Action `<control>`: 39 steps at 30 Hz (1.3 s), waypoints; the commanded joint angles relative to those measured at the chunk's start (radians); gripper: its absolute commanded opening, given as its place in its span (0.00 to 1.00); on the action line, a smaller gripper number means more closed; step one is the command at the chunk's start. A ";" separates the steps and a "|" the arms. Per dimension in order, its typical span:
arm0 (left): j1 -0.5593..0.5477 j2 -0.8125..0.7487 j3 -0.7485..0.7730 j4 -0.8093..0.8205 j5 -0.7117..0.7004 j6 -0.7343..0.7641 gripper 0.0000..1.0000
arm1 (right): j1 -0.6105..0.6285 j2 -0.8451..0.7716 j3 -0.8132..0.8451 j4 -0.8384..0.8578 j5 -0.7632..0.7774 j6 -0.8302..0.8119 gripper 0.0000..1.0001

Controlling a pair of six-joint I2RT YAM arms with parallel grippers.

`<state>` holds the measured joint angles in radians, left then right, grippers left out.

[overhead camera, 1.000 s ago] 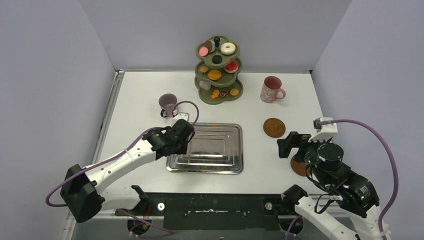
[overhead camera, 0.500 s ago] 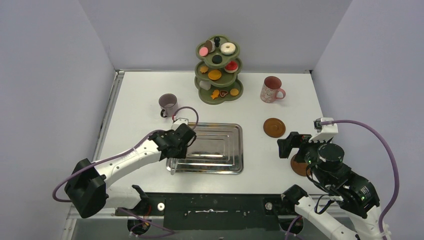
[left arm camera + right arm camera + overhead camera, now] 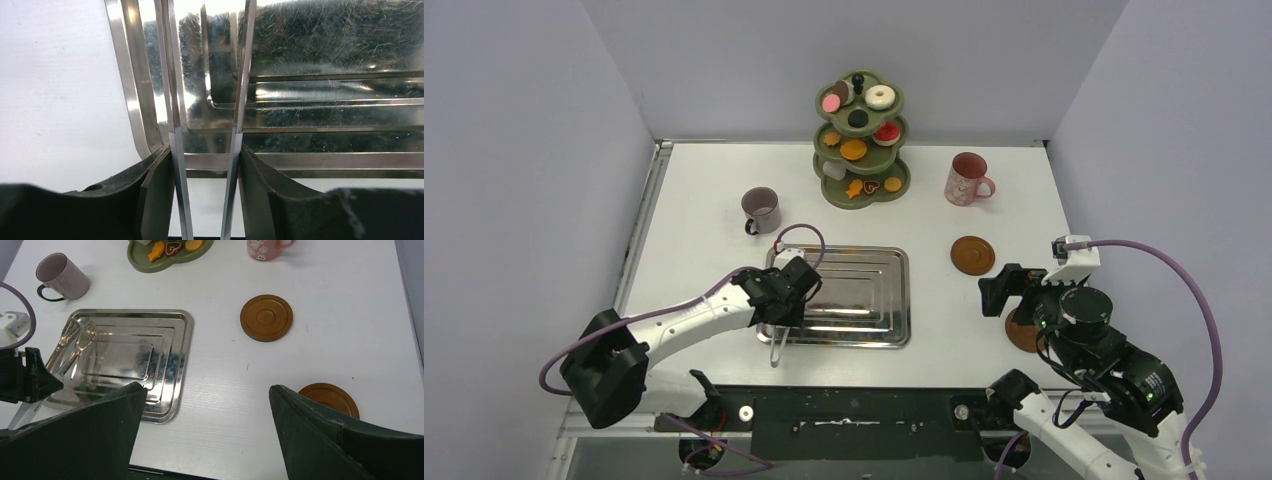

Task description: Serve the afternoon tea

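The olive-green stand (image 3: 860,140) at the back holds several toy sweets, among them a white donut (image 3: 881,96). A mauve mug (image 3: 761,208) stands left of it and a pink mug (image 3: 967,178) to the right. One brown coaster (image 3: 972,255) lies mid-right. Another coaster (image 3: 330,399) lies by my right gripper (image 3: 206,387), which hangs open over bare table. My left gripper (image 3: 206,155) sits at the near-left corner of the steel tray (image 3: 894,340). Its fingers press on both arms of the metal tongs (image 3: 171,100), whose heads rest in the tray.
The tongs' handle end (image 3: 776,352) sticks out past the tray's near edge. Grey walls close in the table on three sides. A black rail runs along the near edge by the arm bases.
My left arm has drawn back toward the near edge, dragging the tongs with it, and its fingers have eased slightly wider. The right arm has not moved.
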<state>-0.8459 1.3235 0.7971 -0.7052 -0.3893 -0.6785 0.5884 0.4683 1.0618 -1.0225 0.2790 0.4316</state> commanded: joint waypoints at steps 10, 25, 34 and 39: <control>-0.029 0.024 -0.030 0.102 0.044 -0.067 0.49 | -0.006 -0.004 0.005 0.038 -0.006 0.006 1.00; -0.032 -0.007 -0.036 0.089 0.043 -0.088 0.58 | -0.006 -0.017 0.037 0.020 -0.021 0.026 1.00; -0.032 -0.081 0.002 0.036 0.036 -0.076 0.62 | -0.006 -0.008 0.044 0.017 -0.035 0.048 1.00; -0.029 -0.162 0.063 -0.001 0.030 -0.007 0.69 | -0.006 0.009 0.029 0.032 -0.045 0.074 1.00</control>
<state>-0.8745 1.2427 0.7681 -0.6834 -0.3405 -0.7391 0.5884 0.4553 1.0740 -1.0271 0.2459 0.4778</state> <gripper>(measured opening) 0.654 0.999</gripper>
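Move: The left gripper still holds the tongs by the sleeves, its pads above the tray's near rim close to the left corner. The tray's middle lies about 8 cm ahead, 10 cm to the right and 5 cm below. The grey mug stands some 22 cm ahead and 5 cm left, the cake stand roughly 32 cm ahead and 15 cm right. From the right gripper the tray's middle is about 10 cm ahead, 27 cm left and 27 cm down. Keep spreading the left gripper's fingers as you lower the tongs about 2 cm onto the near-left part of the tray, easing a little back and to the right. Hold low while the pads part from both tong arms, then lift straight up about 3 cm with the fingers well open, tilting the hand slightly. ##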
